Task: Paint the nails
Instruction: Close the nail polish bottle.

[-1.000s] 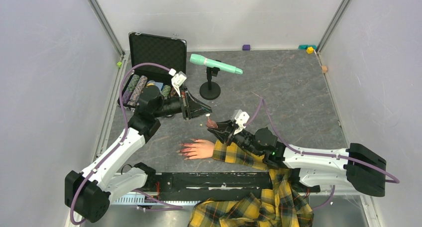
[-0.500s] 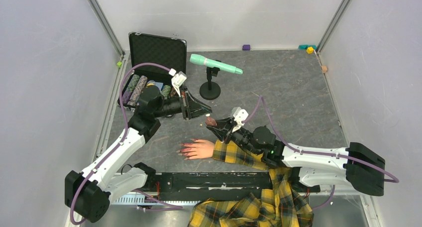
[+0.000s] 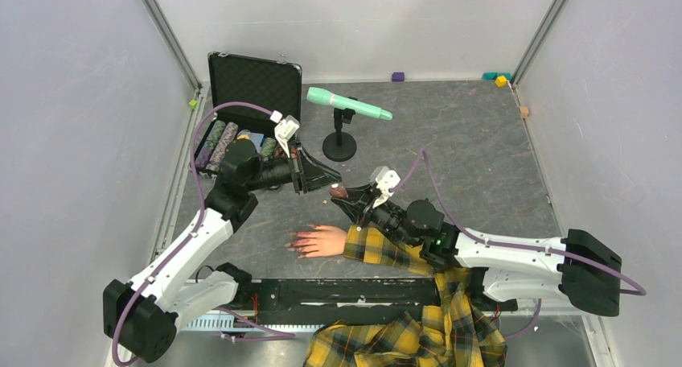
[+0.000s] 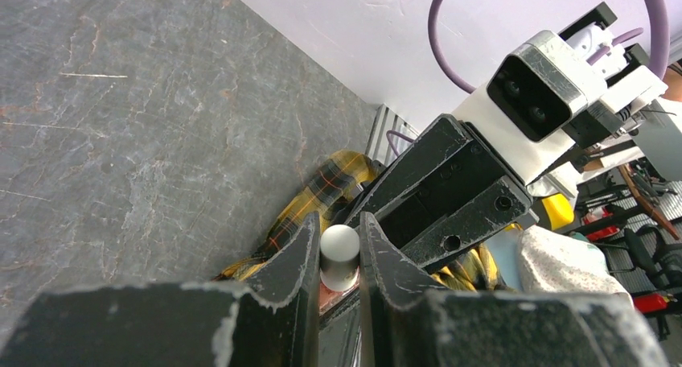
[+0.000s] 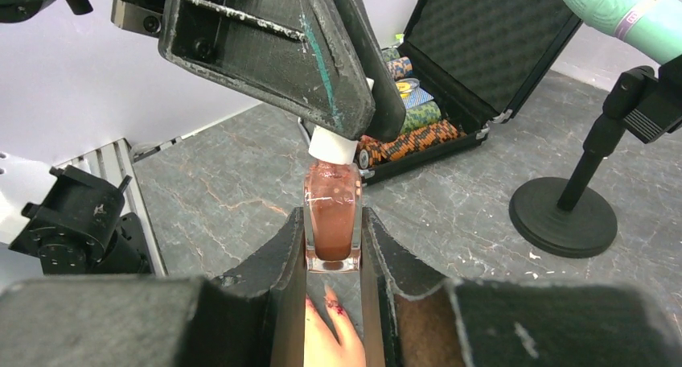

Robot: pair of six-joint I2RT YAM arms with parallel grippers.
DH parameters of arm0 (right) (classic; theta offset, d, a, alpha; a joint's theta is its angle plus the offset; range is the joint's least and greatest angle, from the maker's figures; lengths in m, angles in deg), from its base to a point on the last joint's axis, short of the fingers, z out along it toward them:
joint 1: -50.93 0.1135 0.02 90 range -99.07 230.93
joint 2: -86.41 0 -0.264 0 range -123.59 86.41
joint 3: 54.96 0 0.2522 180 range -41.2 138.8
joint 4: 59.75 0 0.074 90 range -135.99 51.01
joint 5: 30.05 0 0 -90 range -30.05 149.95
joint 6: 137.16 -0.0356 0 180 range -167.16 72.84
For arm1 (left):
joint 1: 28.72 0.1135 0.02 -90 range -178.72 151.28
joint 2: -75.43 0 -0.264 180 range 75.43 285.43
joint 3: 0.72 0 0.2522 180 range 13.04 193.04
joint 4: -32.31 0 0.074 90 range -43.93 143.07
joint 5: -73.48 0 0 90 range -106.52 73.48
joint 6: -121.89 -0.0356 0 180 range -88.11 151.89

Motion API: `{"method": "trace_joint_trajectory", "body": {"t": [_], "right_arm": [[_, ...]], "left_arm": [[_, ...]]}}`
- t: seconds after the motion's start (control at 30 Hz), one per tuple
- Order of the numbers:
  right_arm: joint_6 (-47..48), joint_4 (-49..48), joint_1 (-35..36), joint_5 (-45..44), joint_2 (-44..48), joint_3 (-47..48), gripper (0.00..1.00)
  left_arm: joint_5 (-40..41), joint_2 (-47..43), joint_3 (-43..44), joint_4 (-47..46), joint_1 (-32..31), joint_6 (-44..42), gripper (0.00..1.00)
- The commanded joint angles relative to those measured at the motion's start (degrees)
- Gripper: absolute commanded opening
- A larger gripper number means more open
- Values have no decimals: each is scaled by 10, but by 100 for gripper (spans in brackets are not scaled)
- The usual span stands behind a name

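Note:
A pale mannequin hand [image 3: 323, 241] in a yellow plaid sleeve [image 3: 384, 250] lies palm down near the front edge. Its nails [image 3: 296, 242] point left and look red. Above and behind it, both grippers meet on a small brownish polish bottle [image 3: 341, 194]. My right gripper [image 5: 332, 240] is shut on the glass body of the polish bottle [image 5: 332, 214]. My left gripper [image 4: 338, 237] is shut on its white cap [image 4: 339, 248]. In the right wrist view two fingers of the hand [image 5: 326, 343] show below the bottle, with smeared red nails [image 5: 332, 307].
An open black case [image 3: 251, 85] with rows of poker chips stands at the back left. A mint microphone [image 3: 347, 104] sits on a black stand [image 3: 339, 148] behind the grippers. Small coloured blocks [image 3: 501, 80] lie along the back edge. Plaid cloth [image 3: 402, 339] hangs over the front.
My right arm has shifted a little up and left, carrying the bottle closer against the left gripper. The left arm has barely moved. Both grips are unchanged.

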Motion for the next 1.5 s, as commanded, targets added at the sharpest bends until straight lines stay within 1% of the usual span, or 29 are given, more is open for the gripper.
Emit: {"method": "trace_joint_trajectory", "body": {"t": [0.0, 0.13, 0.27, 0.5, 0.57, 0.67, 0.83, 0.97, 1.2, 1.23, 1.37, 1.43, 1.47], "right_arm": [[-14, -25, 2, -3, -2, 52, 0], [-48, -48, -8, -1, -5, 59, 0], [-62, -84, -16, 39, -8, 61, 0], [-70, -188, -22, 105, 12, 23, 0], [-72, -215, -24, 134, 16, 15, 0], [-78, -227, -27, 170, 18, 16, 0], [-120, -279, -42, 216, 21, 2, 0], [-135, -283, -49, 249, 14, 11, 0], [-135, -272, -51, 251, 23, 8, 0], [-134, -269, -51, 250, 25, 9, 0], [-118, -249, -51, 247, 29, 8, 0], [-102, -223, -51, 237, 33, 12, 0], [-96, -215, -51, 234, 34, 14, 0]], "left_arm": [[-3, -20, 3, -6, -1, -6, 2], [-4, -26, 2, -6, -1, -8, 2], [-6, -32, 1, -7, -1, -9, 2], [-10, -40, 2, -7, 0, -10, 2], [-21, -39, 3, -12, 0, -7, 2], [-47, -35, 3, -31, -1, 3, 2], [-105, -35, -3, -87, -3, 33, 2], [-143, -22, -3, -115, -11, 53, 2], [-154, -27, -1, -107, -24, 41, 2], [-150, -28, 1, -95, -25, 32, 4], [-138, -28, 5, -73, -25, 19, 16], [-129, -31, 9, -53, -24, 6, 29], [-124, -33, 12, -41, -25, -6, 32]]}}
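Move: Just below the left hand, which holds the white cap, the nail polish bottle sits about 4 cm lower and 2 cm back. From the right hand, already gripping the bottle, the cap is some 4 cm up and 1 cm farther out. The fake hand lies on the table about 6 cm back, 4 cm left and 17 cm below the right hand; the microphone stand is roughly 22 cm straight ahead of it, 9 cm lower. Carrying the joined cap and bottle between them, both hands rise together and then also draw back towards the robot, about 5 cm each way, slowing to a stop. The right hand turns some 20 degrees counter-clockwise and tips its fingers up, while the left turns about 15 clockwise and rolls. Both keep hold; only at the very end does the left's squeeze on the cap ease. ##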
